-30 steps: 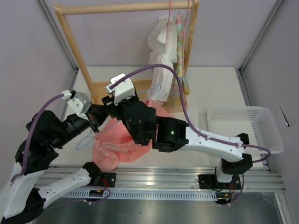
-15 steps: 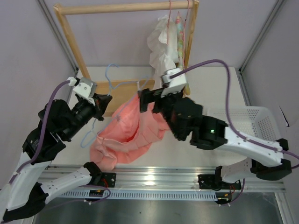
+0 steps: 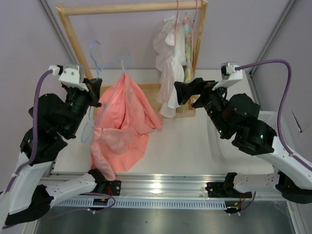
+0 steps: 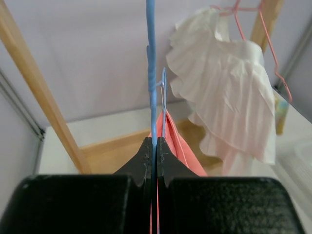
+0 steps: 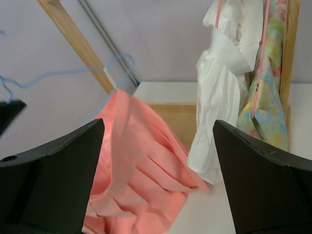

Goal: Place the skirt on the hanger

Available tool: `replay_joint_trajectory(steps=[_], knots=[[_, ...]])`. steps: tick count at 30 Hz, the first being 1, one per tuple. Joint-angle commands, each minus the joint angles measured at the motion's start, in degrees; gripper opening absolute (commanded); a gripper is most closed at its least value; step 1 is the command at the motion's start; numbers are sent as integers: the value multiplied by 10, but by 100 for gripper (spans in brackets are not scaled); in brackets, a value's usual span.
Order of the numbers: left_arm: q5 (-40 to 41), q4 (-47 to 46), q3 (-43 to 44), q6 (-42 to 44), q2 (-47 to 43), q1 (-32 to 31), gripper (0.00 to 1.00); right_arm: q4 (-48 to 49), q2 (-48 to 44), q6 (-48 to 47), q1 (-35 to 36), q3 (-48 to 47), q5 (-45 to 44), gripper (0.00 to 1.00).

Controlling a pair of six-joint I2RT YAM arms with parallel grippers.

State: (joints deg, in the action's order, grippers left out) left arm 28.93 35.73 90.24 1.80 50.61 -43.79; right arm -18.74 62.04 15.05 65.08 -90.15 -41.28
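The salmon-pink pleated skirt (image 3: 122,122) hangs from the light-blue wire hanger (image 3: 108,63), with its lower part bunched on the table near the front edge. My left gripper (image 3: 95,90) is shut on the hanger's wire. In the left wrist view the jaws (image 4: 155,145) pinch the blue hanger (image 4: 151,73), with the skirt (image 4: 181,152) just behind them. My right gripper (image 3: 183,92) stands wide open to the right of the skirt, touching nothing. Between its spread fingers (image 5: 158,124), the skirt (image 5: 141,165) and the hanger (image 5: 73,73) lie ahead.
A wooden rack (image 3: 131,7) stands at the back. On pink-red hangers it holds a white ruffled garment (image 3: 168,63) and a pastel garment (image 3: 186,44). A white basket (image 3: 273,118) sits at the right, mostly behind my right arm.
My right gripper opened, let go of the skirt and drew back to the right. My left arm raised the hanger up and left, so the skirt now hangs from it.
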Motion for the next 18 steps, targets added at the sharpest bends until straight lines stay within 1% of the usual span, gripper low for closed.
replay_joint_trajectory(steps=[1,2,3,4,5,8,9,10,11,12,13,14,16,18], knots=[[76,-144,49,58,26,3,0,-27,-12,22,-16,18,27,100],[79,-173,54,71,37,5,0,-31,-14,25,-20,21,29,100],[72,-176,85,91,54,8,0,-37,-17,28,-24,23,30,99],[67,-177,98,95,89,19,0,-37,-24,31,-28,29,34,99],[56,-179,123,96,105,28,0,-38,-27,32,-35,32,41,99],[11,-196,161,85,158,70,0,-39,-40,33,-48,42,50,99],[-4,-181,173,67,174,84,0,-41,-42,32,-50,42,52,99],[-31,-173,208,57,190,112,0,-47,-45,31,-55,42,57,99],[-44,-170,216,48,216,125,0,-50,-46,31,-58,41,60,99],[-55,-164,223,26,228,152,0,-53,-46,31,-65,41,68,99],[-87,-148,251,12,240,166,0,-57,-46,32,-70,42,73,99],[-98,-140,259,1,262,178,0,-58,-48,33,-74,45,79,99],[-118,-133,271,-25,278,208,0,-59,-50,35,-86,49,96,99],[-156,-136,275,-50,296,237,0,-56,-56,32,-97,58,102,99]])
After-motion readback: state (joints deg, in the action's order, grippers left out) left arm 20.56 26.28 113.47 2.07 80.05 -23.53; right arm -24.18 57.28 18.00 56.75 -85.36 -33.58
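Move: Straight ahead of my left hand, which already holds the blue hanger with the skirt on it, the rack's top rail crosses about 27 cm farther out and some 12 cm higher. The skirt's middle hangs some 9 cm to that hand's right, 3 cm ahead and 18 cm below; the white dress is about 24 cm ahead, 27 cm to the right and 8 cm lower. From my empty right hand that stretch of rail lies roughly 27 cm ahead, 28 cm left and 11 cm up. Keeping my left fingers shut on the hanger, I swing it out towards the rail, some 15 cm forward, climbing about 7 cm on the way and dipping by 2 cm at the end as the wrist turns some 10 degrees counter-clockwise. My right hand stays wide open, sinks about 4 cm, then eases 3 cm left, touching nothing. ##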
